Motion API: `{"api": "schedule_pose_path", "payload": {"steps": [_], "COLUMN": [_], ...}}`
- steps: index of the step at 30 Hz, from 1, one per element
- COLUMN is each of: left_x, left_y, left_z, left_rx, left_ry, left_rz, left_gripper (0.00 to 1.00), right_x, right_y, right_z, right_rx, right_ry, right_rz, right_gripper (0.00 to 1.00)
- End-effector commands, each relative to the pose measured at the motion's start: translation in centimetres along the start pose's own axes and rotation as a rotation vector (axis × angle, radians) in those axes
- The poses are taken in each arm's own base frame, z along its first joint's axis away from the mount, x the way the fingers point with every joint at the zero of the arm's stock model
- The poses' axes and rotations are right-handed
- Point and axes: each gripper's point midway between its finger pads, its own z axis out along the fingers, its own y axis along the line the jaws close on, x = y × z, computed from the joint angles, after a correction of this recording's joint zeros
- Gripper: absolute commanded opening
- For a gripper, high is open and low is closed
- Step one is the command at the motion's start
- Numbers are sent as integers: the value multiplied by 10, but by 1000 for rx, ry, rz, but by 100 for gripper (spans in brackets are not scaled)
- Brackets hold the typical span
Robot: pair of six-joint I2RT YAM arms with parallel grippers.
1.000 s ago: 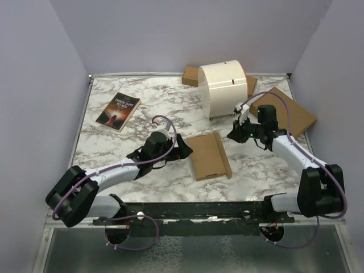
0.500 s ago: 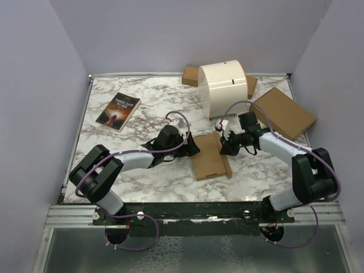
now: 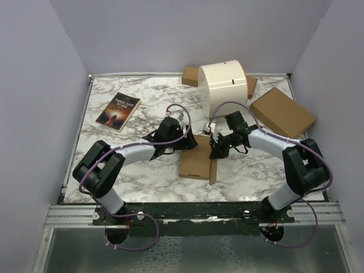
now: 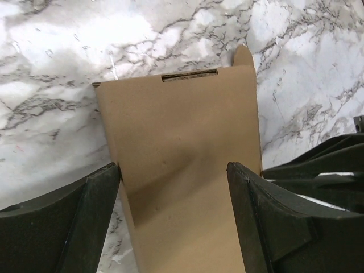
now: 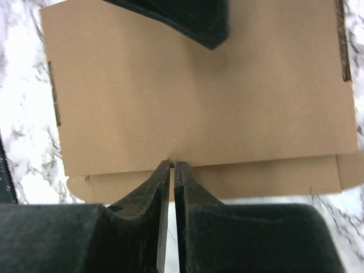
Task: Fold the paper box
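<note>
The paper box (image 3: 196,163) lies flat on the marble table, a plain brown cardboard panel with a narrow side flap (image 3: 213,170) along its right edge. My left gripper (image 3: 187,144) is at the box's far left corner. In the left wrist view it (image 4: 173,170) stands open, its fingers straddling the box (image 4: 182,142). My right gripper (image 3: 214,150) is at the box's far right edge. In the right wrist view it (image 5: 172,163) is shut, tips touching the fold where the flap (image 5: 256,177) meets the main panel (image 5: 193,85).
A book (image 3: 118,110) lies at the back left. A white cylinder (image 3: 224,85) stands at the back middle with cardboard pieces (image 3: 190,75) behind it. A larger, thicker brown box (image 3: 282,112) sits at the back right.
Both arms have swung in to the box. The box has slid left and toward the near edge, and its raised right flap now lies lower. The right gripper has stayed shut.
</note>
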Motion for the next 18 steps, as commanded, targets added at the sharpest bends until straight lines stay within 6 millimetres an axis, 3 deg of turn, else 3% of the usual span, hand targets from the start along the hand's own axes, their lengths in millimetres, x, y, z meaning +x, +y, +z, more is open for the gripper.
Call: {"api": "schedule_pose_path", "payload": {"steps": [1, 9, 14, 18], "left_x": [-23, -61, -94, -99], "left_y": [5, 12, -2, -10], "left_z": [-3, -12, -47, -78], "left_rx": [-21, -35, -25, 19], "left_ry": [-38, -104, -246, -349], "left_rz": [38, 101, 183, 232], "left_gripper": [79, 79, 80, 80], "right_x": [-19, -37, -47, -51], "right_y": [15, 9, 15, 42], "right_z": [11, 13, -6, -22], "right_rx": [-128, -137, -94, -142], "right_ry": [-44, -86, -128, -196], "right_rz": [46, 18, -103, -263], "right_gripper": [10, 17, 27, 34]}}
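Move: The right fingertips sit at the seam between the box top and the unfolded side flap; the flap's middle is about 2 cm ahead, level left to right and roughly 2 cm below. The paper box's middle lies some 8 cm to this hand's left and 2 cm ahead, the white drum about 27 cm ahead and 4 cm to the right. From the left hand, the box's middle is roughly 4 cm back, 3 cm right and 4 cm below. Leftward first, the nearly shut right fingertips keep pushing against the side-flap seam for about 2.5 cm, then the hand rises nearly 3 cm while its fingers part slightly. The left hand, fingers staying wide, draws away forward and left over the box's far part, then climbs quickly to about 7 cm higher, tipping its fingers up. ##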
